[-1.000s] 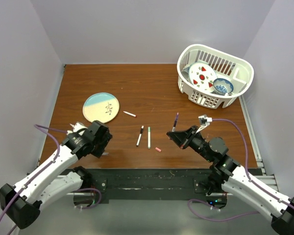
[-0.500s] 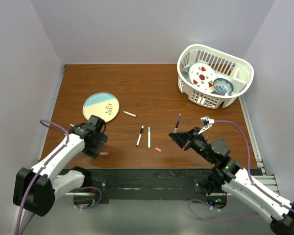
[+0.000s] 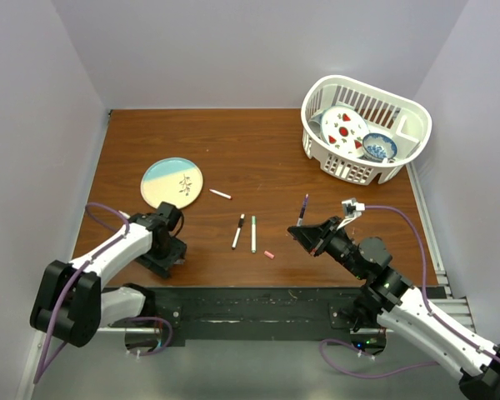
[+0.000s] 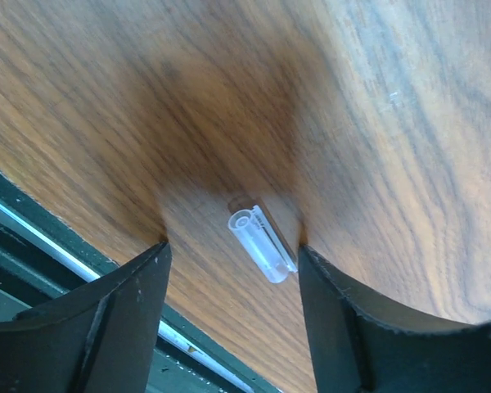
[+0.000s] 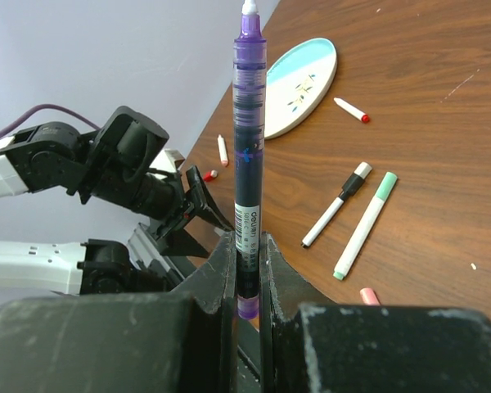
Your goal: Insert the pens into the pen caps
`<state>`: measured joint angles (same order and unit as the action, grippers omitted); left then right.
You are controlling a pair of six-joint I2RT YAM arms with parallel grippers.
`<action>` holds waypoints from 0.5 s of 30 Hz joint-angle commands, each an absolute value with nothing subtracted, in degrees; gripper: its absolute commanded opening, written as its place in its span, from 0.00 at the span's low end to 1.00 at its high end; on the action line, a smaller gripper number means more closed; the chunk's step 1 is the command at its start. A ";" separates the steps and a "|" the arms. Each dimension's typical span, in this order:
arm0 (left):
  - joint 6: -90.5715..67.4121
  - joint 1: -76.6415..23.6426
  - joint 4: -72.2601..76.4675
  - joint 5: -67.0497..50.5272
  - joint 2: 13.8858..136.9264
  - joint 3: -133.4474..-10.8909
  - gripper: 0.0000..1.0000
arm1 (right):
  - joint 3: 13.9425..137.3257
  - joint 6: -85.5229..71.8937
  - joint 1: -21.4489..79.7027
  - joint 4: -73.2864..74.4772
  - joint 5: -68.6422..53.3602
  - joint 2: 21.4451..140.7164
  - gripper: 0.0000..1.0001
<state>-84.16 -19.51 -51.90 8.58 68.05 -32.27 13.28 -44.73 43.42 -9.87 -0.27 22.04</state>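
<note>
My right gripper (image 5: 247,246) is shut on a dark purple pen (image 5: 249,123) and holds it upright, tip up, above the table's near right part (image 3: 302,208). My left gripper (image 4: 231,254) is open and low over the wood near the front left edge (image 3: 172,257). A small clear pen cap (image 4: 262,244) lies flat between its fingers, touching neither. A black-capped pen (image 3: 238,231) and a green-capped pen (image 3: 252,234) lie side by side at mid-table. A pink cap (image 3: 269,254) lies next to them, and a red-tipped white pen (image 3: 220,193) lies farther back.
A round blue-and-cream plate (image 3: 172,182) lies at the left. A white basket (image 3: 365,129) with dishes stands at the back right. Another white pen (image 5: 222,150) and a red cap (image 5: 209,174) lie near the left arm. The black front rail (image 4: 82,262) runs close by the left gripper.
The left arm has folded in and brought its gripper down toward the front edge over the clear cap, its jaws narrowing a little. The right gripper has barely shifted with the purple pen.
</note>
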 commanded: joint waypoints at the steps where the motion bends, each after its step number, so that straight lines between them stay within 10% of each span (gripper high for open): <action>1: -84.46 -19.25 -48.34 12.03 70.13 -32.87 0.66 | 14.50 -43.68 43.24 -10.28 1.23 21.62 0.00; 11: -83.94 -19.25 -49.21 16.61 67.77 -33.31 0.35 | 14.50 -44.47 43.16 -11.86 0.27 23.38 0.00; 15: -83.23 -19.25 -50.80 18.72 66.71 -34.45 0.07 | 14.50 -44.91 43.24 -12.39 0.18 23.47 0.00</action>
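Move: Almost between the left hand's open fingers lies the clear pen cap, about 1 cm ahead, 1 cm to the right and barely below. The plate's middle is roughly 25 cm ahead and 1 cm to the right of that hand; the black-capped marker stands some 20 cm right and 10 cm ahead, the green marker about 25 cm right and 10 cm ahead. From the right hand, holding the purple pen upright, the cap is roughly 40 cm left, 3 cm back and 20 cm below. Closing from wide open to nearly shut, the left fingers pinch the clear pen cap between their tips, staying down at the table. While they close, the hand eases about 1 cm to the left and a touch forward, its fingertips tilting some 5 degrees towards the left. ##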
